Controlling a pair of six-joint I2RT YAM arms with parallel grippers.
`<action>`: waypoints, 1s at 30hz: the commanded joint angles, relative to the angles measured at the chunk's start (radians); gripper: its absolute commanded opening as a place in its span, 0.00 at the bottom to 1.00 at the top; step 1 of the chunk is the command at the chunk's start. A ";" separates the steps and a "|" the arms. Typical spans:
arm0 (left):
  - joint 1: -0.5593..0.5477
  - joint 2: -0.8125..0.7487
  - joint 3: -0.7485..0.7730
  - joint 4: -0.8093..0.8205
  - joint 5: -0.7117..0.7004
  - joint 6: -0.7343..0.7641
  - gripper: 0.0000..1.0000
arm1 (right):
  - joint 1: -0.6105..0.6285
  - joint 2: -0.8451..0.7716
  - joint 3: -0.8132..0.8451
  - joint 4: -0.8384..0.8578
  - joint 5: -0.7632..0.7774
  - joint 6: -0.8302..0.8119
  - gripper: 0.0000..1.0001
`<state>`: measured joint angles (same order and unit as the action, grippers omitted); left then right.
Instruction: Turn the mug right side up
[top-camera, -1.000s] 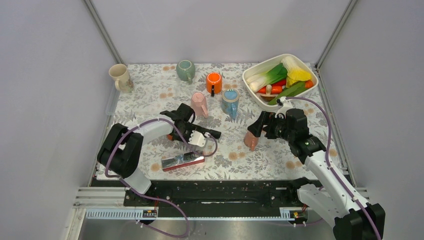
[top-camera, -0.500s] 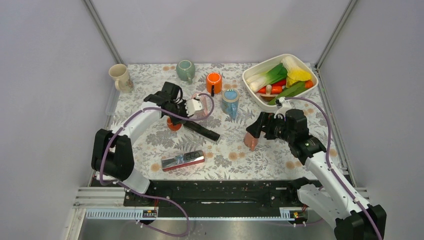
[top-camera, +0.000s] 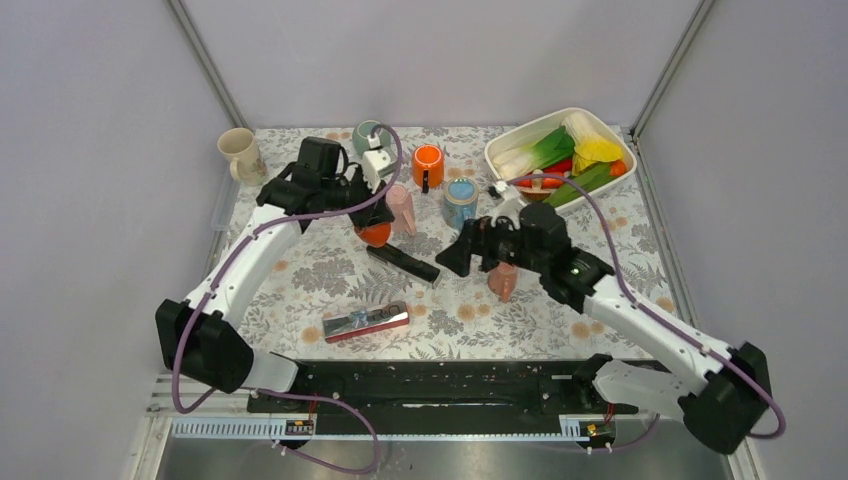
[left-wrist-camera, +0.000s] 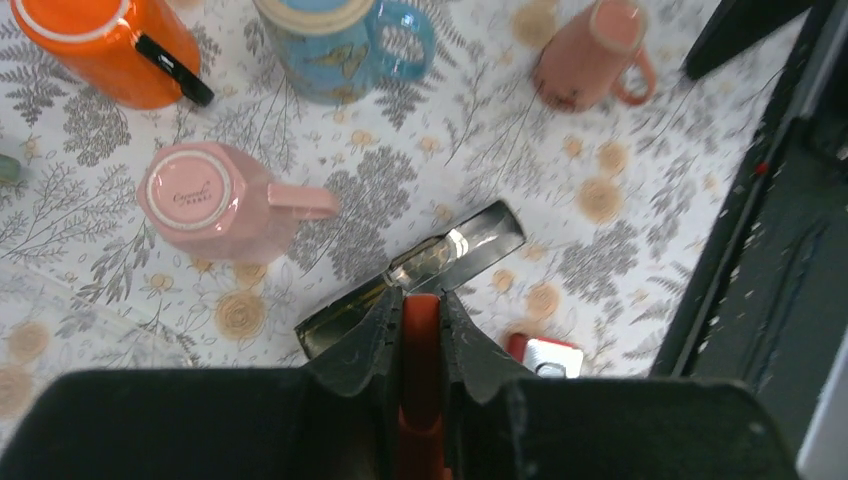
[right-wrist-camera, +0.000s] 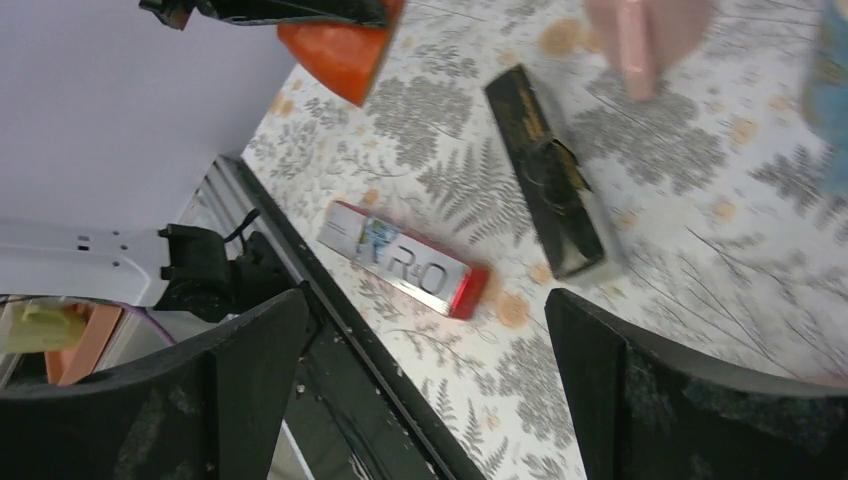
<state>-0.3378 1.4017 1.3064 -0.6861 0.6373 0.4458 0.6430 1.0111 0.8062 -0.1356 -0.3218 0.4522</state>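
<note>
My left gripper (left-wrist-camera: 421, 297) is shut on an orange-red mug (left-wrist-camera: 421, 400), with a thin part of the mug pinched between the jaws. From above, the mug (top-camera: 375, 233) hangs under the gripper (top-camera: 368, 212) over the table, next to an upside-down pink mug (top-camera: 400, 208). In the right wrist view the mug (right-wrist-camera: 340, 45) shows tilted at the top edge. My right gripper (right-wrist-camera: 425, 300) is open and holds nothing. It hovers at mid-table (top-camera: 462, 252), left of a salmon mug (top-camera: 503, 280).
A black box (top-camera: 402, 264) and a red-and-silver pack (top-camera: 365, 322) lie in front. Orange (top-camera: 428, 165), blue (top-camera: 460, 203), green (top-camera: 368, 133) and cream (top-camera: 240, 152) mugs stand at the back. A white bowl (top-camera: 508, 190) of vegetables is at the back right.
My left arm has lifted the orange-red mug off the table and carried it back and to the right. My right gripper has swung left, away from the salmon mug, and stays open.
</note>
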 joint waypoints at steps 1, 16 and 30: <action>0.001 -0.061 0.105 0.094 0.116 -0.245 0.00 | 0.126 0.170 0.139 0.259 0.017 0.032 0.99; -0.007 -0.145 0.087 0.307 0.250 -0.558 0.00 | 0.183 0.414 0.250 0.677 -0.143 0.229 0.69; 0.020 -0.190 0.073 0.208 0.111 -0.482 0.85 | 0.244 0.231 0.254 0.108 0.267 -0.399 0.00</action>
<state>-0.3443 1.2629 1.3479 -0.3832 0.8711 -0.1390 0.8425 1.3334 1.0115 0.3367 -0.3466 0.4820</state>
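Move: From the right hand, open and empty, the mug hangs roughly 20 cm to the left, 5 cm farther out and 3 cm lower. Far beneath it on the table, the black case stands about 13 cm left and 7 cm ahead, the peach mug 10 cm right and 2 cm ahead. From the left hand, pinching the mug's handle, the right gripper is some 18 cm right, 7 cm back, level; the pink mug is 9 cm ahead, 2 cm right, 17 cm below. Sweeping left and rising, the right hand travels about 14 cm towards the mug, rolling its left side up, and closes on the mug's rim wall, then backs off slightly to the right. The left hand lifts the mug some 13 cm by the handle, drifting back and right as its fingers tip up towards level, and finally opens around the handle. ##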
